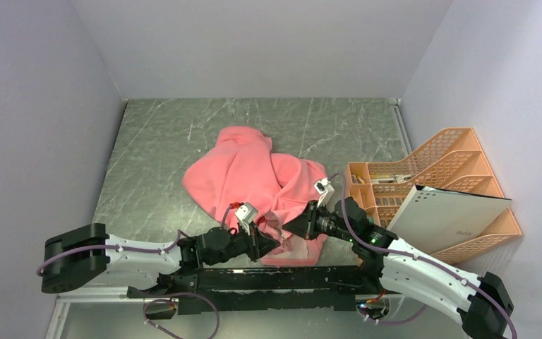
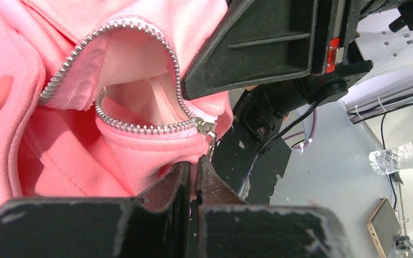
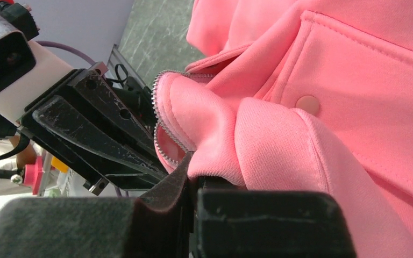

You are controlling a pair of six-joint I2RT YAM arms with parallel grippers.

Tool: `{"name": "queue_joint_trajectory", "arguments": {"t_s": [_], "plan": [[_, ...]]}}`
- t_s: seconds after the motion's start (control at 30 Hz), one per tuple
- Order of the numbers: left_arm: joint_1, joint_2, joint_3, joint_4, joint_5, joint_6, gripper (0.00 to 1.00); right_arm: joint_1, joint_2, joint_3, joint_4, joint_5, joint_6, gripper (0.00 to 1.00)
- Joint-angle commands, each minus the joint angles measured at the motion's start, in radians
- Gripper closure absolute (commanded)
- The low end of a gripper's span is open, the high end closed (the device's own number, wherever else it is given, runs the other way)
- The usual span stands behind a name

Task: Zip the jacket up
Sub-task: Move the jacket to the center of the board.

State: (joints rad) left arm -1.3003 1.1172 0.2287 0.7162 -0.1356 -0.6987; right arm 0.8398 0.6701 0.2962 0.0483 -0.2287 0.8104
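The salmon-pink jacket (image 1: 250, 176) lies bunched on the marble table, its lower edge pulled toward the arms. My left gripper (image 1: 272, 244) is shut on the jacket's hem (image 2: 156, 156), just below the small metal zipper pull (image 2: 206, 128). Above the pull the two rows of zipper teeth (image 2: 134, 128) gape apart in a loop. My right gripper (image 3: 193, 164) is shut on a fold of the jacket (image 3: 258, 145) beside the toothed edge (image 3: 161, 134), close to the left gripper (image 3: 94, 137). A flap pocket with a snap (image 3: 307, 102) shows on the right.
An orange file organiser (image 1: 430, 169) stands at the table's right edge with a white folder (image 1: 448, 219) leaning in it. Grey walls enclose the table on three sides. Below the table's edge lie a water bottle (image 2: 403, 155) and a phone (image 2: 382, 226).
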Motion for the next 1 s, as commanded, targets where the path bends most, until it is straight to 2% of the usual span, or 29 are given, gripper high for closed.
{"name": "queue_joint_trajectory", "arguments": {"t_s": [0.0, 0.1, 0.27, 0.47, 0.7, 0.97], "plan": [[-0.03, 0.038, -0.028, -0.094, 0.046, -0.015, 0.95, -0.028, -0.013, 0.029, 0.155, 0.022, -0.071, 1.0], [-0.031, 0.039, -0.024, -0.101, 0.044, -0.011, 0.95, -0.028, -0.016, 0.048, 0.11, 0.028, -0.106, 0.99], [-0.03, 0.038, -0.019, -0.116, 0.038, -0.008, 0.95, -0.028, -0.017, 0.087, 0.037, 0.022, -0.151, 0.89], [-0.031, 0.036, -0.001, -0.15, 0.034, 0.003, 0.95, -0.028, -0.041, 0.134, -0.058, 0.003, -0.186, 0.72], [-0.031, 0.041, 0.004, -0.164, 0.045, 0.004, 0.95, -0.028, -0.094, 0.196, -0.265, -0.048, -0.223, 0.53], [-0.031, 0.055, 0.013, -0.157, 0.045, 0.001, 0.95, -0.028, -0.181, 0.156, -0.367, -0.1, -0.201, 0.49]]}}
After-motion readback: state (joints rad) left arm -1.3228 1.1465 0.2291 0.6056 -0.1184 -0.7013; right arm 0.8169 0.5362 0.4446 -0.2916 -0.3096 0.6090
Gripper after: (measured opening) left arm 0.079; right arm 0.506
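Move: The left hand still pinches the jacket's lower edge just beside the zipper slider, which sits about 1 cm ahead of its fingertips, 2 cm to its right and roughly level. For the right hand, still gripping the other front panel, that slider is some 3 cm back, straight in line sideways and 1 cm lower. From the left hand, the jacket's bunched middle lies about 14 cm ahead, 5 cm left and 6 cm lower; the table's front edge is roughly 6 cm straight back and 8 cm lower. Down by about 3.5 cm, and slightly back, goes the left hand, keeping its closed grip on the jacket edge beside the slider while it rolls a little. The right hand first stays in place as its fingers begin to open, lets go of the front panel, and then backs off up, back and to its right by some 4 cm, opening to about half. ##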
